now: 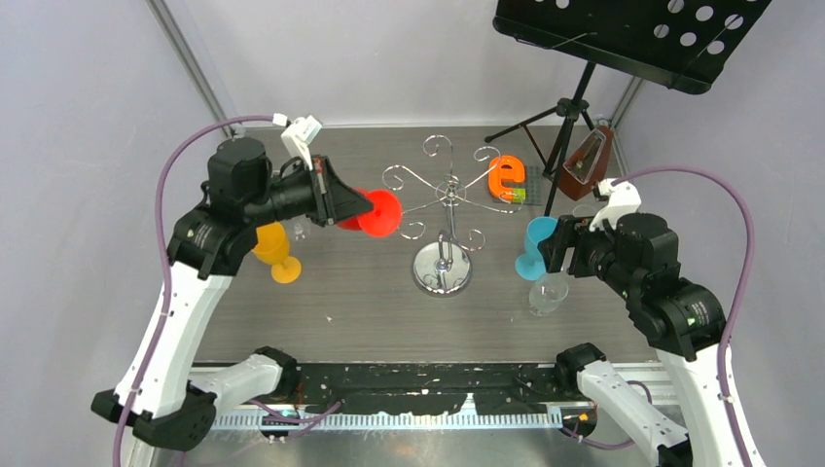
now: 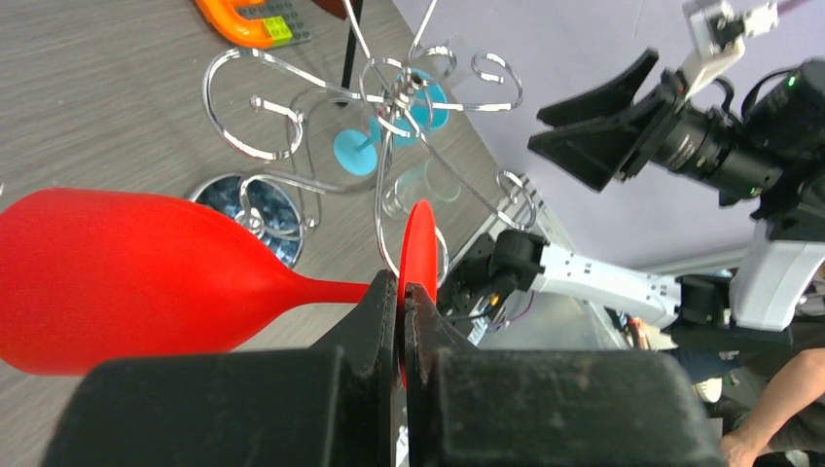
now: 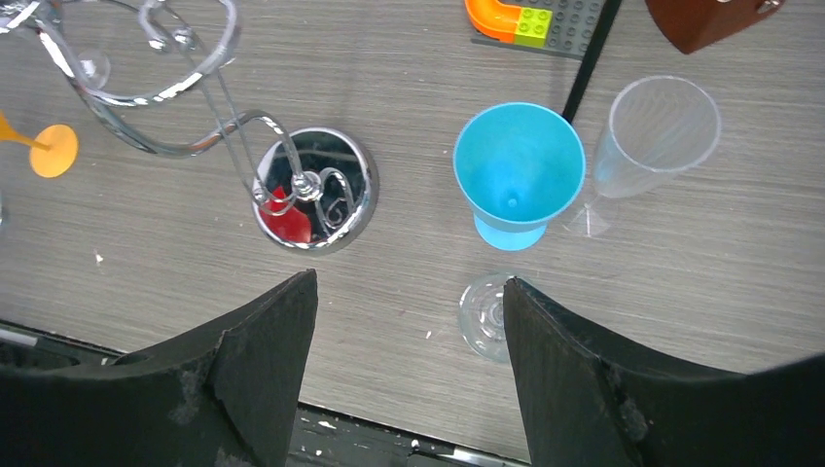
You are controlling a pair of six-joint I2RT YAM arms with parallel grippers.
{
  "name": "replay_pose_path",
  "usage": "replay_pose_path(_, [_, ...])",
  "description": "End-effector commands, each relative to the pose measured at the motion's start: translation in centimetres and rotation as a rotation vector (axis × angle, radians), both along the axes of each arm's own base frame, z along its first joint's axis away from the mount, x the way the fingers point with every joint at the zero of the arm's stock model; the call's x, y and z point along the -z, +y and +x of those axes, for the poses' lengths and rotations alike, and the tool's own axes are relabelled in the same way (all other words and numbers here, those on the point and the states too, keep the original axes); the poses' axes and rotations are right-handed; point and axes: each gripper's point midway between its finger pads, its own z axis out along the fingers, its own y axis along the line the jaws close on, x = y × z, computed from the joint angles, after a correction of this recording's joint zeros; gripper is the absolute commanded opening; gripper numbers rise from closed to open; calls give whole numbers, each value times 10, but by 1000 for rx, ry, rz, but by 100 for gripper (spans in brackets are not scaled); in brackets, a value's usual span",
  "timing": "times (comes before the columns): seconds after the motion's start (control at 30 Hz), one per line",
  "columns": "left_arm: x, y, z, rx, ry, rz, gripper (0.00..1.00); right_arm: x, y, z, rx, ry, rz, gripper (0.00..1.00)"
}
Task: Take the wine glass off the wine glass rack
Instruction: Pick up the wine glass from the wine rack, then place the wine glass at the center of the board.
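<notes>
The red wine glass (image 1: 381,213) hangs upside down in the air, just left of the chrome wine glass rack (image 1: 448,191). My left gripper (image 1: 358,207) is shut on the edge of its round foot (image 2: 419,241), and the bowl (image 2: 126,282) points away to the left in the left wrist view. The scroll arms of the rack (image 2: 255,107) show no glass hanging on them. My right gripper (image 3: 409,279) hangs open and empty over the table to the right of the rack's mirrored base (image 3: 362,185).
A blue glass (image 3: 520,161) and two clear glasses (image 3: 657,131) (image 3: 482,316) stand under my right gripper. An orange glass (image 1: 275,249) stands at the left. At the back are an orange letter block (image 1: 506,177), a metronome (image 1: 587,161) and a black music stand (image 1: 632,34).
</notes>
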Motion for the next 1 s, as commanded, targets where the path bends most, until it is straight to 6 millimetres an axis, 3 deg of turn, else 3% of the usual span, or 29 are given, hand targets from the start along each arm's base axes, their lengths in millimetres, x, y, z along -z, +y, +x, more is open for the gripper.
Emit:
replay_pose_path(0.0, [7, 15, -22, 2, -48, 53, 0, -33, 18, 2, -92, -76, 55, 76])
replay_pose_path(0.2, [23, 29, -54, 35, -71, 104, 0, -55, 40, -12, -235, -104, 117, 75])
replay_pose_path(0.37, [43, 31, -77, 86, -100, 158, 0, -65, 52, -19, -294, -100, 155, 73])
replay_pose_path(0.57, [52, 30, -97, 134, -145, 180, 0, -89, 72, -28, -379, -110, 199, 71])
replay_pose_path(0.6, [54, 30, -100, 140, -148, 179, 0, -89, 84, -33, -422, -91, 204, 70])
replay_pose_path(0.63, [54, 30, -102, 145, -153, 172, 0, -93, 83, -30, -401, -105, 192, 70])
replay_pose_path(0.67, [57, 29, -105, 155, -152, 173, 0, -92, 97, -37, -454, -82, 195, 70])
replay_pose_path(0.7, [58, 28, -108, 164, -156, 171, 0, -96, 96, -31, -412, -100, 177, 70])
replay_pose_path(0.73, [60, 28, -110, 173, -159, 176, 0, -94, 112, -38, -465, -78, 174, 71])
replay_pose_path(0.97, [68, 25, -125, 225, -233, 253, 0, -111, 164, -49, -546, -72, 209, 72])
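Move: The left hand holds the red wine glass by its foot, the glass's middle some 8 cm below and 2 cm left. The rack stands about 13 cm right of that hand, 4 cm farther out; the yellow glass is 20 cm left, 3 cm ahead. From the open right hand the red glass is roughly 32 cm left and 4 cm ahead, slightly higher; the rack is 23 cm left, 6 cm ahead, the blue glass 4 cm left, 6 cm ahead and 20 cm below. Back towards the base by about 13 cm, and down some 7, the left hand draws the red glass away from the rack, still pinching its foot and turning slightly clockwise. The open right hand meanwhile rises and swings left, some 15 cm in all sideways and drifting back, turning about 35 degrees counter-clockwise towards the red glass, without reaching it. ##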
